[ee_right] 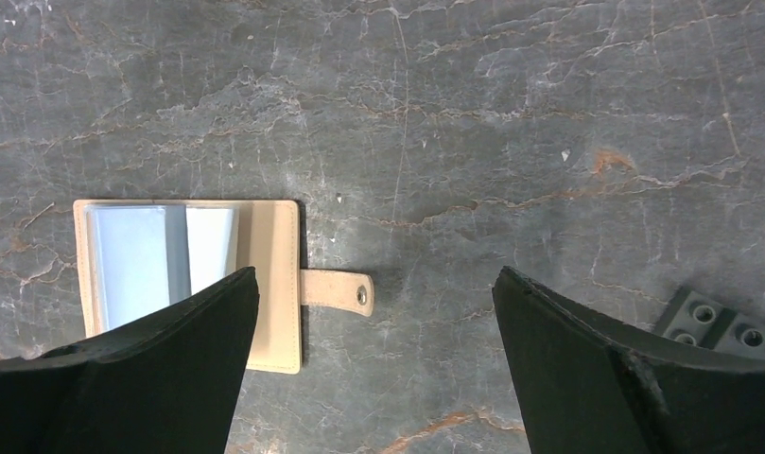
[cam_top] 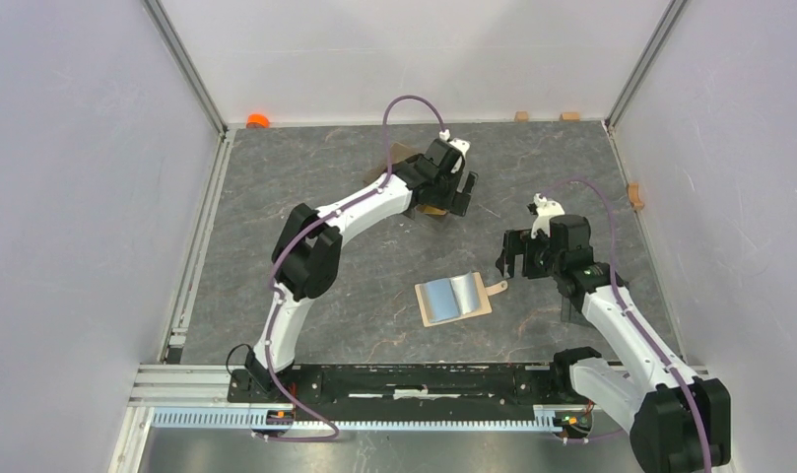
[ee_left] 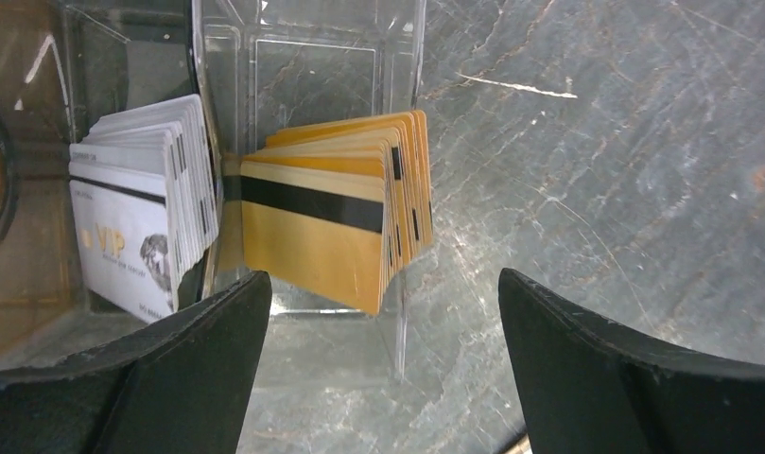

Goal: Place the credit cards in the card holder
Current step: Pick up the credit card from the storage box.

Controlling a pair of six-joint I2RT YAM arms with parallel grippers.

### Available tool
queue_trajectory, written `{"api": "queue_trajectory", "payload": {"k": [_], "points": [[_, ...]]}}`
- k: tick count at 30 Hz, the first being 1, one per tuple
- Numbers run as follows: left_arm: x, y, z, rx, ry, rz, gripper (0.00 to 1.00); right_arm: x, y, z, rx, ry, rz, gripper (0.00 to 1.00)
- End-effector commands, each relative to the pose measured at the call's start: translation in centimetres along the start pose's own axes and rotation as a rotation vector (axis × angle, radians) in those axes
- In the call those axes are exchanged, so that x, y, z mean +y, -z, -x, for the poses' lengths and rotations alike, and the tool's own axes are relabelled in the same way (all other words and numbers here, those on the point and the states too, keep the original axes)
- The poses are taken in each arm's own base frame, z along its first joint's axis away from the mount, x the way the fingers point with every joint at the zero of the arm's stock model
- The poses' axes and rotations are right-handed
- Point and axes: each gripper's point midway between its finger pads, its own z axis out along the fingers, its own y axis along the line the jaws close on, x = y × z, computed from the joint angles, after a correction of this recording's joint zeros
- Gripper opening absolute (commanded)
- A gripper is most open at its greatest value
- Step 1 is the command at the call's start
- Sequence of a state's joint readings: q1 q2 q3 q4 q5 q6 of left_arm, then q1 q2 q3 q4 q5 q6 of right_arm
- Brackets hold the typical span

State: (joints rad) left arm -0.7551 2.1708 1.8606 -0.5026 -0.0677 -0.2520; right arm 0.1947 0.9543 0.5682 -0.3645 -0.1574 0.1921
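Observation:
The card holder (cam_top: 454, 299) lies open on the table, tan with light blue pockets, its snap tab (ee_right: 336, 288) pointing right. My right gripper (cam_top: 520, 255) hovers open just right of it, nothing between its fingers; in the right wrist view the card holder (ee_right: 265, 284) sits partly under the left finger. My left gripper (cam_top: 461, 187) is open at the back of the table over the clear divided box (ee_left: 303, 66). Orange-gold credit cards (ee_left: 331, 222) and silver-grey credit cards (ee_left: 142, 227) stand in the box's compartments, just ahead of the left gripper (ee_left: 383, 322).
A dark studded block (ee_right: 723, 326) lies right of the right gripper. Grey walls enclose the table on three sides. An orange object (cam_top: 258, 120) and small wooden blocks (cam_top: 521, 115) sit at the back edge, another block (cam_top: 635, 194) at the right edge.

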Motion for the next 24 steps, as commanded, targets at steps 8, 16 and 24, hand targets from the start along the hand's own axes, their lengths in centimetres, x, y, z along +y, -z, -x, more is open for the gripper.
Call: {"api": "queue_trajectory", "payload": {"k": [8,16,24], "points": [[-1.2,-3.6,0.1,0.007,-0.065,-0.042,0.96,0.7,0.0,0.6,-0.041,-0.011,0.080,0.98],[-2.8,-3.7,-0.4,0.009,-0.070,-0.082,0.96,0.7,0.0,0.4,-0.038,-0.018,0.090,0.98],[-4.2,-1.8,0.0,-0.026,-0.088,-0.107,0.96,0.6,0.0,0.2,-0.031,-0.030,0.092,0.98]]}}
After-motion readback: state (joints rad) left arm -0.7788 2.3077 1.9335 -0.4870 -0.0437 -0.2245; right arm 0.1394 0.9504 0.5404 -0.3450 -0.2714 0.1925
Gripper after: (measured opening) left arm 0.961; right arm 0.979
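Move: The gold credit cards in the storage box's near right compartment lie about 3 cm ahead of the left hand, 2 cm to its left and some 6 cm below it. The white cards are roughly 6 cm ahead and 7 cm left of that hand, at about the same depth. The open card holder lies about 15 cm back and 1 cm right, 8 cm down. From the idle right hand, the gold cards are about 15 cm ahead, 15 cm left and 5 cm lower. Down towards the gold cards goes the left hand, about 4.5 cm with its fingers wide open and its tilt nearly unchanged, then it levels off and slides about 1 cm further to its right, 2 cm rightward in all. The left finger ends over the front gold card and the right finger outside the box wall; whether either touches can't be made out. ##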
